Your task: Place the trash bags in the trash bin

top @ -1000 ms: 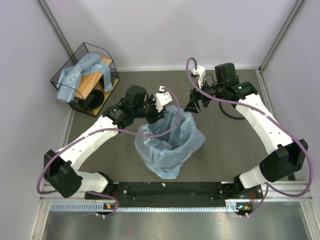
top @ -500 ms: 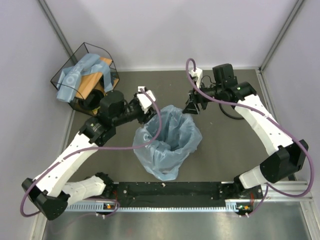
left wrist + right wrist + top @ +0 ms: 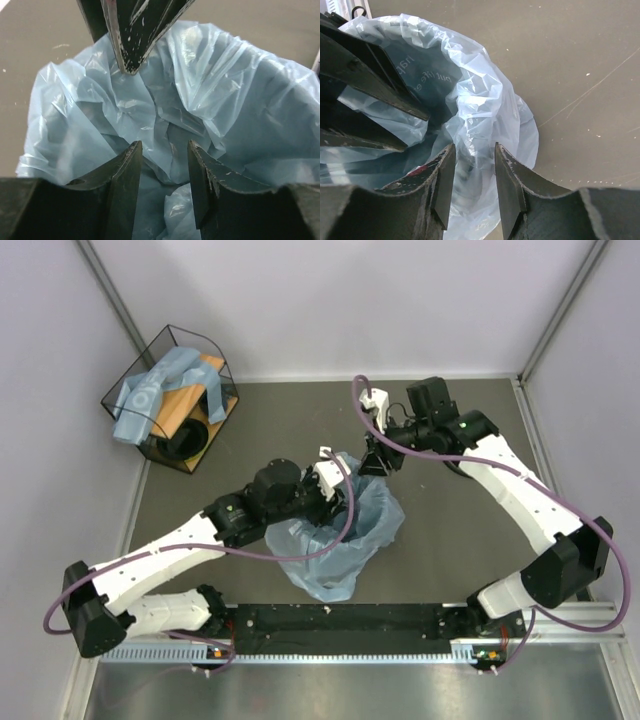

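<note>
A light-blue trash bag (image 3: 340,540) is draped over the trash bin in the middle of the table, its mouth open upward. The film hides the bin; only a dark inside (image 3: 415,60) shows. My left gripper (image 3: 335,490) hangs over the near-left side of the mouth. It is open (image 3: 165,145), and crumpled film (image 3: 165,110) lies just past its tips. My right gripper (image 3: 378,460) is at the far-right rim, open (image 3: 474,147), with the bag's rim fold (image 3: 475,115) between its fingers. Each wrist view shows the other gripper's fingers (image 3: 130,35) (image 3: 370,75).
A black wire basket (image 3: 120,375) with a wooden base stands at the back left corner and holds more light-blue bags (image 3: 150,395) and a dark roll (image 3: 185,440). Grey walls close in the table on three sides. Purple cables loop from both arms.
My left arm swung out to the left, then came back over the bag's mouth. My right gripper moved left onto the bag's rim and its jaws narrowed.
</note>
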`<action>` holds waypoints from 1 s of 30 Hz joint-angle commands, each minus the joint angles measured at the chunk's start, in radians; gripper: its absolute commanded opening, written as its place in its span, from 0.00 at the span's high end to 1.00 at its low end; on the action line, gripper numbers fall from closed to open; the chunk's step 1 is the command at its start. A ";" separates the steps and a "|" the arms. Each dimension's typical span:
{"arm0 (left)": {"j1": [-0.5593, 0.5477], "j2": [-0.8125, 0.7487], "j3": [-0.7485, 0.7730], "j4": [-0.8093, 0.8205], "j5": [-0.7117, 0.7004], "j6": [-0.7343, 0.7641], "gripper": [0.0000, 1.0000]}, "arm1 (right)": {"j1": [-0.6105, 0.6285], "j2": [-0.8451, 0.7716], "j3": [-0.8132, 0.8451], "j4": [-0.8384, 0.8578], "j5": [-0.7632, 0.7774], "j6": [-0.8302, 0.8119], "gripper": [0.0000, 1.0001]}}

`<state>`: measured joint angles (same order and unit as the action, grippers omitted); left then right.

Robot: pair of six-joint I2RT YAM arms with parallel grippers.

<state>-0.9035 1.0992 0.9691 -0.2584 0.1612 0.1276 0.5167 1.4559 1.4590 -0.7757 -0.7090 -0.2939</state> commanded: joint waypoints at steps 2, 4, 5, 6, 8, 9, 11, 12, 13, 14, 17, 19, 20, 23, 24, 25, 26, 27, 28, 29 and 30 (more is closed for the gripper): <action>-0.043 0.001 -0.084 0.220 -0.218 -0.125 0.53 | 0.003 -0.043 0.003 0.004 -0.004 0.030 0.58; -0.046 -0.009 -0.137 0.322 -0.216 -0.121 0.54 | 0.005 -0.043 0.004 0.006 -0.010 0.051 0.57; -0.046 -0.006 -0.147 0.341 -0.216 -0.115 0.54 | 0.005 -0.043 0.009 0.006 -0.014 0.058 0.57; -0.046 0.002 -0.153 0.361 -0.236 -0.112 0.55 | 0.003 -0.043 0.014 0.006 -0.014 0.070 0.55; -0.046 0.011 -0.158 0.389 -0.246 -0.106 0.55 | 0.000 -0.043 0.027 0.006 -0.015 0.082 0.52; -0.046 0.017 -0.159 0.399 -0.250 -0.105 0.55 | -0.007 -0.042 0.032 0.006 -0.020 0.093 0.52; -0.046 0.024 -0.159 0.432 -0.247 -0.100 0.55 | -0.015 -0.037 0.050 0.006 -0.027 0.107 0.46; -0.046 0.027 -0.159 0.442 -0.246 -0.102 0.56 | -0.023 -0.028 0.058 0.006 -0.032 0.117 0.43; -0.046 0.031 -0.159 0.453 -0.232 -0.103 0.56 | -0.026 -0.025 0.064 0.006 -0.033 0.122 0.37; -0.046 0.034 -0.159 0.459 -0.229 -0.103 0.56 | -0.027 -0.022 0.072 0.006 -0.033 0.125 0.36; -0.046 0.056 -0.145 0.459 -0.227 -0.112 0.56 | -0.029 -0.012 0.083 0.004 -0.032 0.136 0.34; -0.046 0.074 -0.144 0.469 -0.230 -0.120 0.56 | -0.029 -0.008 0.086 0.006 -0.036 0.144 0.35; -0.046 0.089 -0.144 0.470 -0.250 -0.120 0.56 | -0.029 -0.006 0.086 0.007 -0.037 0.150 0.35; -0.046 0.122 -0.139 0.469 -0.304 -0.123 0.59 | -0.030 -0.002 0.089 0.007 -0.032 0.156 0.35; -0.046 0.126 -0.139 0.470 -0.310 -0.125 0.60 | -0.033 0.000 0.090 0.007 -0.030 0.159 0.35; -0.046 0.131 -0.141 0.479 -0.315 -0.123 0.61 | -0.040 0.001 0.092 0.007 -0.027 0.160 0.35; -0.046 0.134 -0.145 0.488 -0.319 -0.123 0.64 | -0.041 0.001 0.093 0.006 -0.029 0.165 0.35; -0.046 0.134 -0.155 0.498 -0.319 -0.123 0.67 | -0.044 0.001 0.093 0.004 -0.030 0.165 0.35; -0.046 0.136 -0.158 0.502 -0.318 -0.123 0.71 | -0.047 0.001 0.093 0.007 -0.032 0.167 0.35; -0.046 0.140 -0.161 0.505 -0.318 -0.123 0.78 | -0.049 0.001 0.093 0.006 -0.032 0.168 0.35; -0.046 0.145 -0.165 0.505 -0.318 -0.125 0.82 | -0.052 0.003 0.093 0.006 -0.030 0.168 0.34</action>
<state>-0.9455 1.2411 0.8074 0.1646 -0.1291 0.0128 0.4808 1.4559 1.5021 -0.7742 -0.7246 -0.1436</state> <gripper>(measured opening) 0.251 0.652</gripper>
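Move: The bag's gathered far rim is what both hands work at: about 6 cm ahead of the left hand, 3 cm to its right and 4 cm below it. From the right hand the same rim lies level fore and aft, some 2 cm left and 2 cm below, between its fingertips. The bag's open mouth centres roughly 4 cm back of the left hand, straight in line sideways and 8 cm lower; the near skirt hangs about 16 cm back, 2 cm left, 14 cm down. The bag's far rim is approached from inside the mouth by the left hand, which goes about 5 cm forward and slightly right, dipping, rising again, then sinking to end some 4 cm lower; it turns about 15 degrees counter-clockwise and closes its fingers on the rim's fold. The right hand opens its fingers around the same fold, easing its hold, and lifts about 2 cm. ##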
